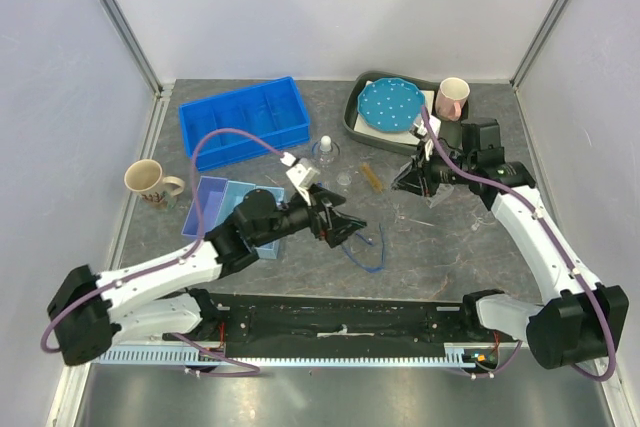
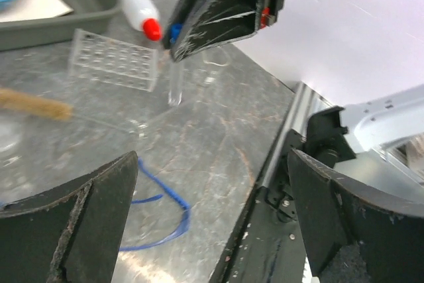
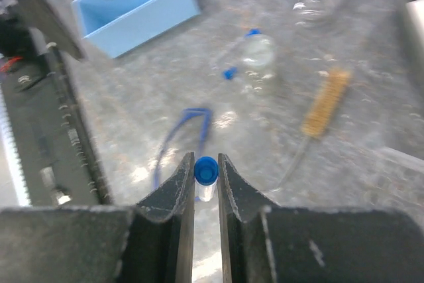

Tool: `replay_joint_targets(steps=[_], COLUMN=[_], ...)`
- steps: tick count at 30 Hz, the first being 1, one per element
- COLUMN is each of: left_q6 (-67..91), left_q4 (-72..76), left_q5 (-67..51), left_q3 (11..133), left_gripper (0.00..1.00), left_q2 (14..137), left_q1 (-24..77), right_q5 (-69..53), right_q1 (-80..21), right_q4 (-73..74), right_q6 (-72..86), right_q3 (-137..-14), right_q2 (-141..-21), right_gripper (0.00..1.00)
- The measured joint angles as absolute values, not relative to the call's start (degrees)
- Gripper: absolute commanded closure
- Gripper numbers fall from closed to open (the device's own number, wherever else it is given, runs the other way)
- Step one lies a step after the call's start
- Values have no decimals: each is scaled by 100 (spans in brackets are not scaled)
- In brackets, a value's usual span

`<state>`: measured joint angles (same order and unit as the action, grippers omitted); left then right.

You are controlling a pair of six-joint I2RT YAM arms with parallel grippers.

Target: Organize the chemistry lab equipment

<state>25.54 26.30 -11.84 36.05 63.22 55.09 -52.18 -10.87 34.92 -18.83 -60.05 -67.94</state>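
My right gripper (image 3: 206,162) is shut on a blue-capped tube (image 3: 206,171), which hangs upright above the table. In the left wrist view that same tube (image 2: 175,79) hangs beside the clear tube rack (image 2: 116,59). A red-capped white squeeze bottle (image 2: 136,6) lies behind the rack. My left gripper (image 1: 342,226) stands wide open with nothing between its fingers, just left of the blue cord loop (image 1: 370,247). An amber-bristled brush (image 1: 372,179) lies mid-table. The white-capped dropper bottle (image 1: 326,150) and a small clear beaker (image 1: 345,178) stand near it.
A dark blue bin (image 1: 245,117) sits at the back left, with light blue trays (image 1: 222,199) in front of it. A beige mug (image 1: 150,182) stands far left. A grey tray (image 1: 356,115) at the back right holds the polka-dot plate (image 1: 390,105). A pink mug (image 1: 452,97) stands beside it.
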Motion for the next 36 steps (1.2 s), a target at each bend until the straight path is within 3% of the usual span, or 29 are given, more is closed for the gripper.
replay_joint_targets(steps=[6, 14, 23, 36], left_q6=[2453, 2464, 2506, 2567], left_q4=[1544, 727, 292, 224], left_q5=[-694, -456, -338, -191], left_q3=[3076, 2359, 2093, 2093], left_gripper=[0, 0, 0, 0], left_q2=[4875, 3638, 3393, 3363], left_q1=[4783, 4364, 4346, 4329], right_q5=[-3841, -2534, -2165, -2088], right_q1=[-888, -489, -449, -449], right_q4=[2080, 252, -1083, -1629], right_q6=[-1507, -749, -196, 196], right_q3=[-5280, -4676, -4563, -4567], right_q2=[-6641, -7325, -8064, -8825], right_gripper=[90, 90, 89, 89])
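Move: The test tube rack, where my held blue-capped tube is headed, lies about 16 cm ahead of my right hand, 11 cm right and 18 cm below. The brush is level with the rack, 14 cm to its left; the squeeze bottle is 13 cm to its right and 8 cm farther out. My open left hand has the loose capped tubes some 18 cm ahead, 6 cm left and 24 cm below. I carry the capped tube in my still-closed right fingers forward about 16 cm and 8 cm right, sinking 11 cm towards the rack, while my wrist swings some 40 degrees clockwise. The sideways part ends halfway; the finish is mostly down. My left hand, already free of the tube and wide open, draws off left about 13 cm, then sinks and turns counter-clockwise. ##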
